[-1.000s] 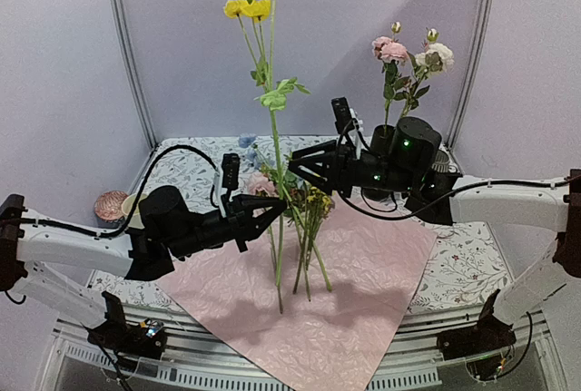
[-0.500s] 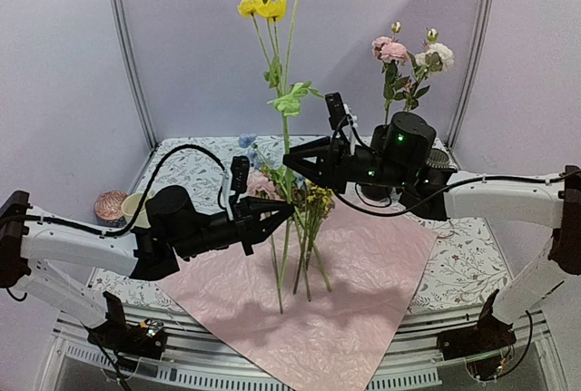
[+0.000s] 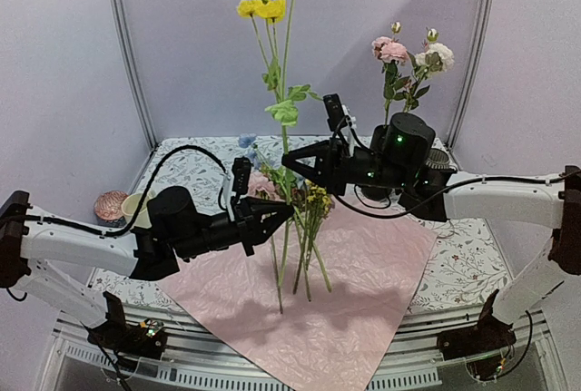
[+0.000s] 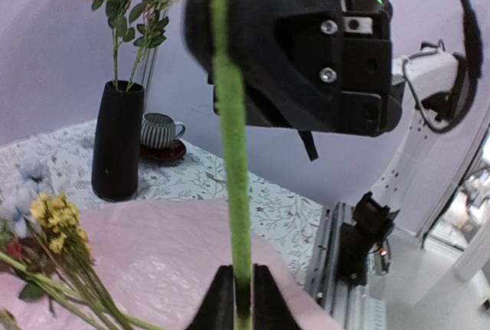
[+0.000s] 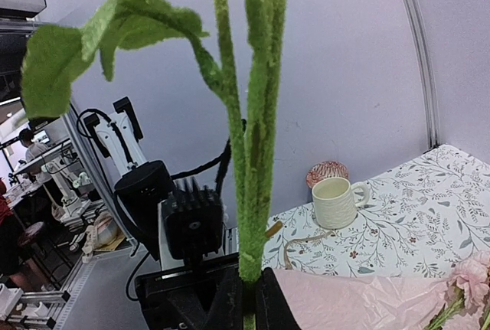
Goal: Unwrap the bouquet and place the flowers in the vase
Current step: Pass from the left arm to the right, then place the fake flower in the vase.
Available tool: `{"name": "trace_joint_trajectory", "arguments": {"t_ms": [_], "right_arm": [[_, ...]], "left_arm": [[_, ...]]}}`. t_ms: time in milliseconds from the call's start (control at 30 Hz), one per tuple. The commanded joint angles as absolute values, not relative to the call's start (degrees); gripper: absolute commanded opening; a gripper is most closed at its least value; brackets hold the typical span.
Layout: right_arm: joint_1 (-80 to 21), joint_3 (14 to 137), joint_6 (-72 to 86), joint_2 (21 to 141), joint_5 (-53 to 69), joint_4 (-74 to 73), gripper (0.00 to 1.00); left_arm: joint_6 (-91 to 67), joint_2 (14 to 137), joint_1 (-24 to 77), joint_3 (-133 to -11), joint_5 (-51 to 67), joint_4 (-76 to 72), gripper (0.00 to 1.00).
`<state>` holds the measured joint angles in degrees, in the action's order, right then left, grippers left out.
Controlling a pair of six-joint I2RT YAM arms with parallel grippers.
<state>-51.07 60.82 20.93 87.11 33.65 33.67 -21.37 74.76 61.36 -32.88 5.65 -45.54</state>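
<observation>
A tall yellow-flowered stem (image 3: 287,92) stands upright above the table, held by both grippers. My left gripper (image 3: 289,212) is shut on its lower part, with the stem (image 4: 232,154) rising between the black fingers (image 4: 220,299). My right gripper (image 3: 287,161) is shut on the same stem (image 5: 256,154) higher up, just under the leaves. The bouquet's pink wrapping paper (image 3: 363,282) lies spread flat, and several loose flowers (image 3: 313,219) rest on it. The black vase (image 4: 116,142) stands at the back right with pink and cream roses (image 3: 395,51) in it, and in the top view the right arm mostly hides it.
A striped cup on a red saucer (image 4: 159,131) sits beside the vase. A cream mug (image 5: 334,201) and a pink ribbed bowl (image 5: 328,171) stand at the back left, with a loose tan raffia string (image 5: 295,246) in front of them. White frame posts flank the floral tablecloth (image 3: 463,264).
My right gripper has shut on the stem above the left gripper. The yellow flower has risen, its top bloom now at the upper frame edge, and shifted slightly right.
</observation>
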Motion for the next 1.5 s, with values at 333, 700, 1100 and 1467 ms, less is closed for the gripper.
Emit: {"name": "trace_joint_trajectory", "arguments": {"t_ms": [333, 700, 1100, 1467], "right_arm": [[-51.0, 57.0, 7.3, 76.2, 10.4, 17.8, 0.04], [-44.7, 57.2, -4.3, 65.2, -10.6, 10.7, 0.03], [-41.2, 63.7, -10.0, 64.5, -13.3, 11.5, 0.04], [-36.8, 71.1, -11.0, 69.4, -11.0, 12.3, 0.04]], "left_arm": [[-21.8, 69.2, 62.2, -30.0, -6.3, -44.0, 0.83], [-22.1, 63.1, 62.2, -26.9, -15.2, -39.3, 0.98], [-20.6, 64.0, 62.2, -27.5, -13.1, -37.8, 0.98], [-19.5, 67.3, 61.7, -29.9, -12.6, -35.4, 0.98]]}}
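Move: About 25 cm ahead of the right hand and 24 cm to its right stands the black vase, its middle some 23 cm lower; the pink and white blooms already in it reach to about 4 cm above hand height. The striped cup is roughly 17 cm right of the vase and 7 cm farther out. Heads of the loose flowers lie about 23 cm ahead of the right hand, 31 cm down. From the left hand the vase is some 31 cm ahead, 24 cm right. Opening wide, the left fingers let go of the yellow flowers' stems and back off about 6 cm left and 3 cm forward. The right hand keeps its pinch higher on the stems and carries them towards the vase, some 20 cm right and 12 cm forward, turning about 60 degrees clockwise; after a slight dip it climbs roughly 11 cm, mostly late. ##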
